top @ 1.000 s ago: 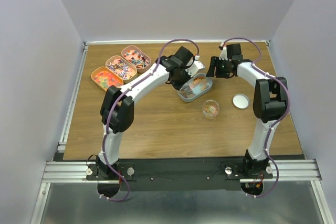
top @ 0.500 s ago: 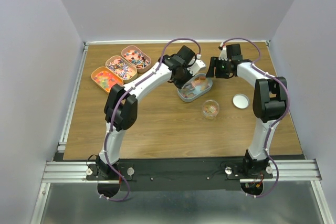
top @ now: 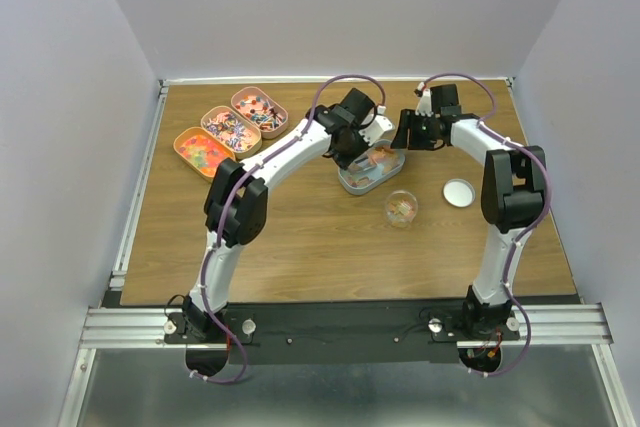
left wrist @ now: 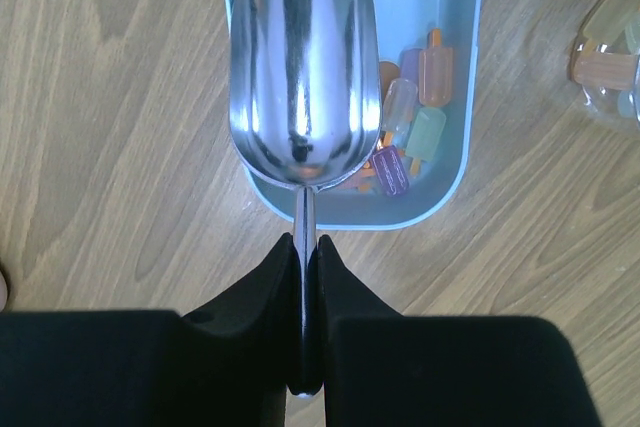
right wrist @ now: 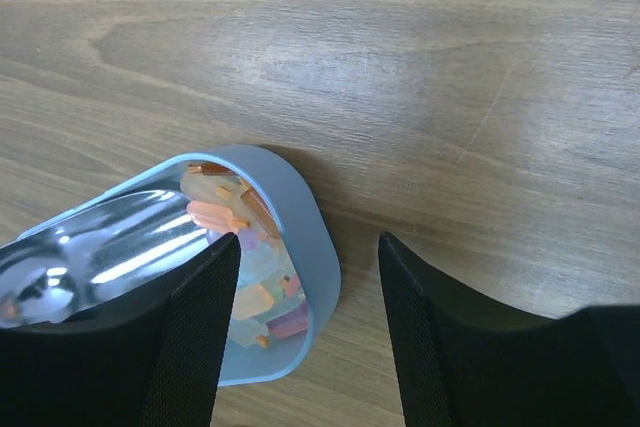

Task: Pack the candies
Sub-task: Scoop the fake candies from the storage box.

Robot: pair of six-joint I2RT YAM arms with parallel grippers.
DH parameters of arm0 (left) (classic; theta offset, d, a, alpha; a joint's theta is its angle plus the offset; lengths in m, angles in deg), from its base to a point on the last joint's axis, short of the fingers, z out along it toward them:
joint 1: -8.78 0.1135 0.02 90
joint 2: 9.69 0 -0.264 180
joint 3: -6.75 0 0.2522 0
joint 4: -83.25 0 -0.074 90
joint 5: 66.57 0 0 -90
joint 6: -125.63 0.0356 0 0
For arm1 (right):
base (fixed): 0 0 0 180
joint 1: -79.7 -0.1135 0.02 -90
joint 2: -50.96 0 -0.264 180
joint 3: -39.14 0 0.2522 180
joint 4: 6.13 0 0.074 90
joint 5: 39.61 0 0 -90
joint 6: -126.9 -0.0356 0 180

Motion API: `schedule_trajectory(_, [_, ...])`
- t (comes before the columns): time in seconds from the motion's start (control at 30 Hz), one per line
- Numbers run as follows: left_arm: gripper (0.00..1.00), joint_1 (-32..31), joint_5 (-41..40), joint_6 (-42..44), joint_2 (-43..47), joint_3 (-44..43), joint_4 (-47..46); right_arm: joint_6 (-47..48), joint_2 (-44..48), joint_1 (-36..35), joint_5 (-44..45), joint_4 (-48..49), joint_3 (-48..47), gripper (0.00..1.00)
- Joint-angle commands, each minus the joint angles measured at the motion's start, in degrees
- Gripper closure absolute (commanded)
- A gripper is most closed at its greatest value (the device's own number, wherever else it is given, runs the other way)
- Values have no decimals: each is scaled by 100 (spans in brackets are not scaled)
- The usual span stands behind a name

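A light-blue oval tin [top: 372, 171] [left wrist: 455, 162] [right wrist: 312, 247] in mid-table holds small pastel, ice-lolly-shaped candies [left wrist: 420, 97] [right wrist: 235, 212]. My left gripper [top: 355, 150] [left wrist: 306, 239] is shut on the thin handle of the silver scoop [left wrist: 305, 67] [right wrist: 100, 252]. The scoop's bowl lies over the tin and looks empty. My right gripper [top: 404, 139] [right wrist: 310, 239] is open and straddles the tin's far end wall, one finger over the candies and one outside. A small clear jar [top: 401, 208] [left wrist: 610, 42] near the tin also holds some candies.
Three pink oval tins of mixed sweets [top: 230, 129] stand in a row at the back left. A round white lid [top: 459, 192] lies to the right of the jar. Grey walls enclose the table on three sides.
The left arm has shifted a little toward the back right, bringing the scoop further over the blue tin. The right gripper's fingers have narrowed slightly around the tin's end.
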Motion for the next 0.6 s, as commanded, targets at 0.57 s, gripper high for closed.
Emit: schedule_trajectory(0.57, [100, -93, 157, 255, -472, -258, -98, 1, -262, 26, -475, -57, -217, 60])
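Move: The blue candy tray's middle lies about 7 cm right, 3 cm ahead and 8 cm below the left hand, which holds the scoop. From the right hand it is roughly 7 cm left, 4 cm back and 3 cm down. The clear round storage box stands some 14 cm back of the right hand, about level sideways; the white lid lies 11 cm back and 13 cm right of that hand. Left hand sinks the scoop about 1.5 cm into the blue tray; right fingers narrow around its far-right wall. ##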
